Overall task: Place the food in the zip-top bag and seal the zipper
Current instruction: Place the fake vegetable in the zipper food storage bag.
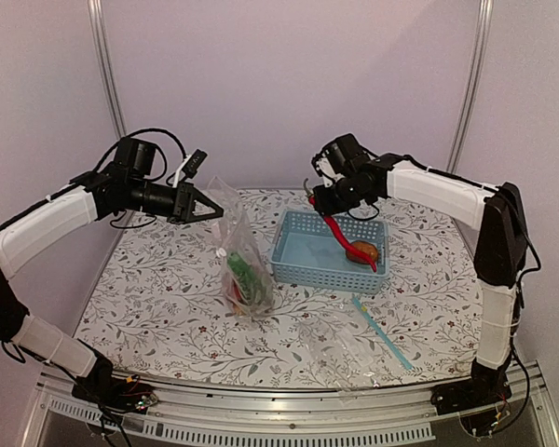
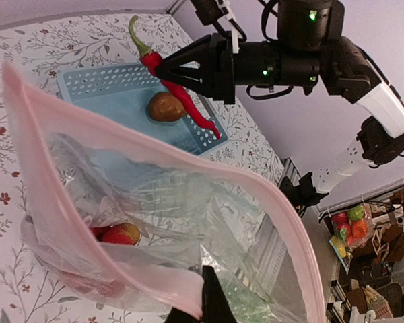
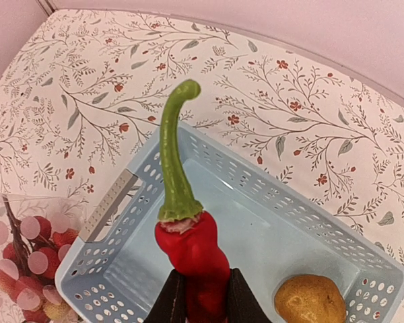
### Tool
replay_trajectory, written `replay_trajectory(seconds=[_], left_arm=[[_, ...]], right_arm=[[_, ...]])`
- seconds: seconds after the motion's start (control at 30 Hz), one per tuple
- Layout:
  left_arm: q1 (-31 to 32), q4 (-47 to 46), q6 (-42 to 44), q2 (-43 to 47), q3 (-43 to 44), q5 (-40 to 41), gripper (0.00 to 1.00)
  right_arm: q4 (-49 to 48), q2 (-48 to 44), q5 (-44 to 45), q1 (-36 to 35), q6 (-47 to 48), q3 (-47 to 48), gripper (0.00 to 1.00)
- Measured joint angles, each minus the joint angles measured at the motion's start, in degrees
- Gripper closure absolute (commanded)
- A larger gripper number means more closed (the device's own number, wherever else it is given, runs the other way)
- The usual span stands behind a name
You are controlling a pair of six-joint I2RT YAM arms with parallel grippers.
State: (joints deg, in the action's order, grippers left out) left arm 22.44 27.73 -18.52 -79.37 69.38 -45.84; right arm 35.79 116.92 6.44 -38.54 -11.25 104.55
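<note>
The zip-top bag (image 1: 235, 244) stands on the table, held up by its mouth. My left gripper (image 1: 214, 212) is shut on the pink zipper (image 2: 188, 161) strip, seen close in the left wrist view with the gripper (image 2: 200, 296) pinching the near edge. Inside the bag lie red-yellow fruits (image 2: 120, 234) and green vegetables (image 1: 247, 275). My right gripper (image 1: 319, 199) is shut on the red chili (image 3: 192, 249), which hangs above the blue basket (image 1: 303, 265). The brown potato-like lump (image 3: 308, 299) lies in the basket.
A second clear bag with a teal-blue strip (image 1: 382, 333) lies flat on the table in front of the basket. The walls of the booth stand close behind and at both sides.
</note>
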Motion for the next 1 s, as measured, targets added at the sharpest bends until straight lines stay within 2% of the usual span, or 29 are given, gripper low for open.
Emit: replay_trajectory(seconds=[0.5,0.73,1.0], left_arm=[[0.0,-1.5,-1.2,0.3,-0.6,-1.0,1.00],[0.1,-4.3,-2.8,2.0,-2.1,-3.3,1.00],[1.7,-6.7,-3.8,3.8,-2.6,-4.8,1.00]], right_arm=[[-5.2,-19.6,-2.1,-1.7,-3.6,-5.0,0.88],[-9.5,-26.4,-1.6,-9.3,-5.8,-4.9,0.86],[-13.5,-27.5,1.4,-17.2,-6.9,-4.4,0.87]])
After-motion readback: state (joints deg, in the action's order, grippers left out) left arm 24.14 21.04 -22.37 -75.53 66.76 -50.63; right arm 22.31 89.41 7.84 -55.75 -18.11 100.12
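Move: The right hand already holds the red pepper by its stem end, above the basket. The bag mouth lies about 13 cm back from this hand, some 15 cm to its left and 9 cm above. Below the hand by about 13 cm are the basket's middle, 3 cm to the right, and the potato, 11 cm to the right. From the left hand, which pinches the rim, the mouth is about 5 cm right and 2 cm forward. Upward first, some 26 cm in all, the right hand carries the pepper out over the basket, then sweeps back about 15 cm and finally left about 6 cm towards the bag mouth, keeping its grip. Its wrist turns roughly 40 degrees, so the fingers swing up from steeply down towards level. The left hand keeps pinching the rim and late on raises it about 3 cm while easing back. ##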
